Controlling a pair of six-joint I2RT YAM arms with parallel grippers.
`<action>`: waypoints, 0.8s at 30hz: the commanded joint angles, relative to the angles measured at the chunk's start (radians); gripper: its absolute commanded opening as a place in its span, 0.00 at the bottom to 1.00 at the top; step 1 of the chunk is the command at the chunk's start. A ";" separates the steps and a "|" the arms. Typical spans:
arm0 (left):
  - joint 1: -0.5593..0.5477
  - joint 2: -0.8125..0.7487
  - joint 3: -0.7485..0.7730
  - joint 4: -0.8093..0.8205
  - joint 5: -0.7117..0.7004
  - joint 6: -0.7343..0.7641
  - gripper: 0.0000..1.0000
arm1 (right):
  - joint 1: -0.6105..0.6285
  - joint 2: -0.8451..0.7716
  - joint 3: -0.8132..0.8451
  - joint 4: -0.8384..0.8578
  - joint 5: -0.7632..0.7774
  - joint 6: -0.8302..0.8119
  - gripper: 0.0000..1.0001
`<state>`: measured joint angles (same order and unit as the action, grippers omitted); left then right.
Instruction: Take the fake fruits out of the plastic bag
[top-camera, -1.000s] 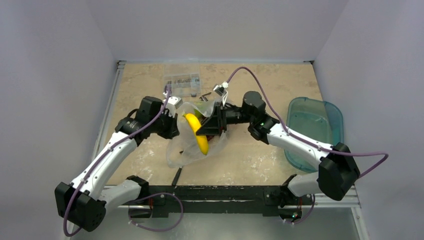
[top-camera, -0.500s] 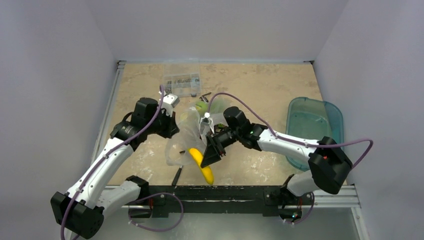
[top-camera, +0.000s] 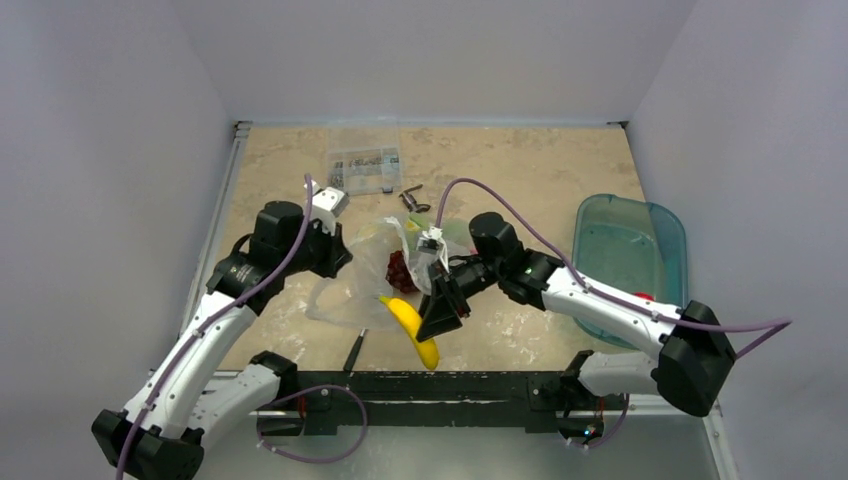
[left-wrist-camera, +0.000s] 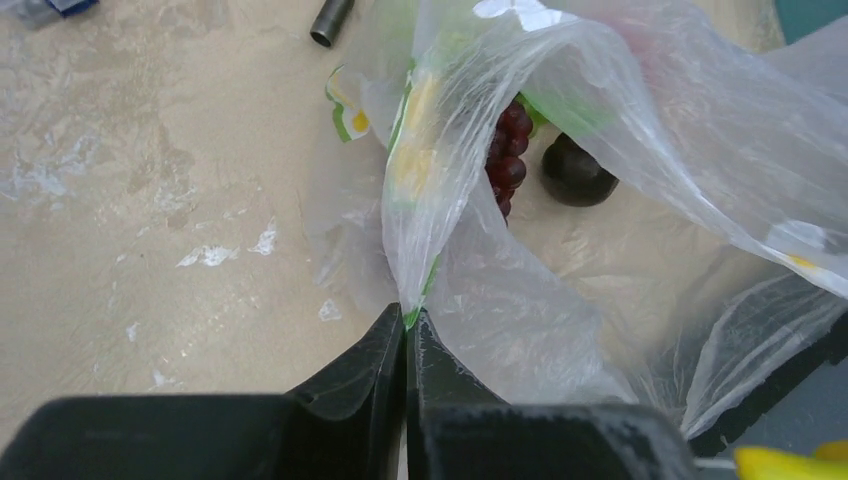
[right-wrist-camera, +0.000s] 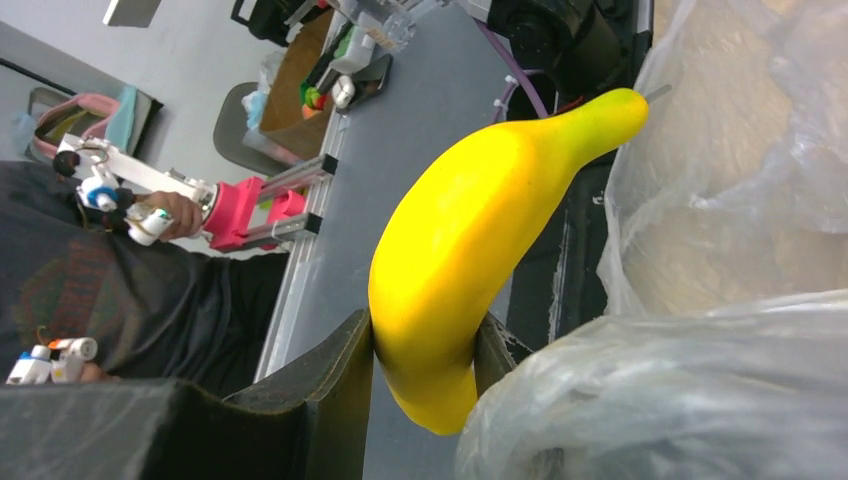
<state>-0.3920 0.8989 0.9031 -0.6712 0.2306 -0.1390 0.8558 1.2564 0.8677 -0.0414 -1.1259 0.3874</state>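
Observation:
The clear plastic bag (top-camera: 365, 285) lies crumpled mid-table. My left gripper (top-camera: 333, 262) is shut on the bag's edge (left-wrist-camera: 440, 230), pinching the film at its left side. Inside the bag I see a dark red grape bunch (top-camera: 399, 268), which also shows in the left wrist view (left-wrist-camera: 507, 150) beside a dark plum (left-wrist-camera: 577, 172). My right gripper (top-camera: 436, 312) is shut on the yellow banana (top-camera: 412, 330) and holds it outside the bag, near the table's front edge. The banana (right-wrist-camera: 480, 240) sits between the right fingers (right-wrist-camera: 340, 370). Other fruits are hidden by the film.
A clear rigid parts box (top-camera: 363, 168) stands at the back. Small dark metal parts (top-camera: 411, 198) lie behind the bag. A teal bin (top-camera: 628, 262) sits at the right. A dark tool (top-camera: 354, 352) lies by the front rail.
My right gripper pulled the banana out of the bag toward the front edge, then held it there. My left gripper raised the bag's edge slightly, and the grapes came into view.

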 joint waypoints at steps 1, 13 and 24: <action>0.007 -0.064 0.000 0.063 0.080 -0.016 0.11 | -0.044 -0.028 -0.083 0.291 -0.022 0.057 0.01; -0.002 -0.205 -0.015 0.376 0.120 -0.089 1.00 | -0.079 0.064 -0.018 0.235 -0.038 0.019 0.00; -0.052 0.049 -0.045 0.539 0.370 0.508 0.96 | -0.100 0.046 -0.029 0.241 -0.046 0.013 0.00</action>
<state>-0.4225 0.8650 0.8425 -0.1799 0.4732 0.1093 0.7586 1.3331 0.8028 0.1757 -1.1446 0.4152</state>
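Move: Some 12 cm to the left hand's right, 5 cm farther out and a little below, runs the raised rim of the plastic bag; the left fingers still pinch another part of its edge. The grapes lie about 10 cm right, 2 cm ahead and 17 cm down, and the banana is 16 cm back and 13 cm right. From the right hand, already gripping the banana, that rim is roughly 20 cm ahead, 2 cm left and 6 cm below; the grapes are 18 cm ahead, 4 cm left. Letting go of the bag edge, the left hand opens its fingers wide and rises about 11 cm, tipping its fingers up some 30 degrees. It then swings right and forward over the bag, turning clockwise and starting to sink towards the raised rim. The right hand keeps its grip on the banana and eases about 4 cm forward, slightly down, towards the bag. ##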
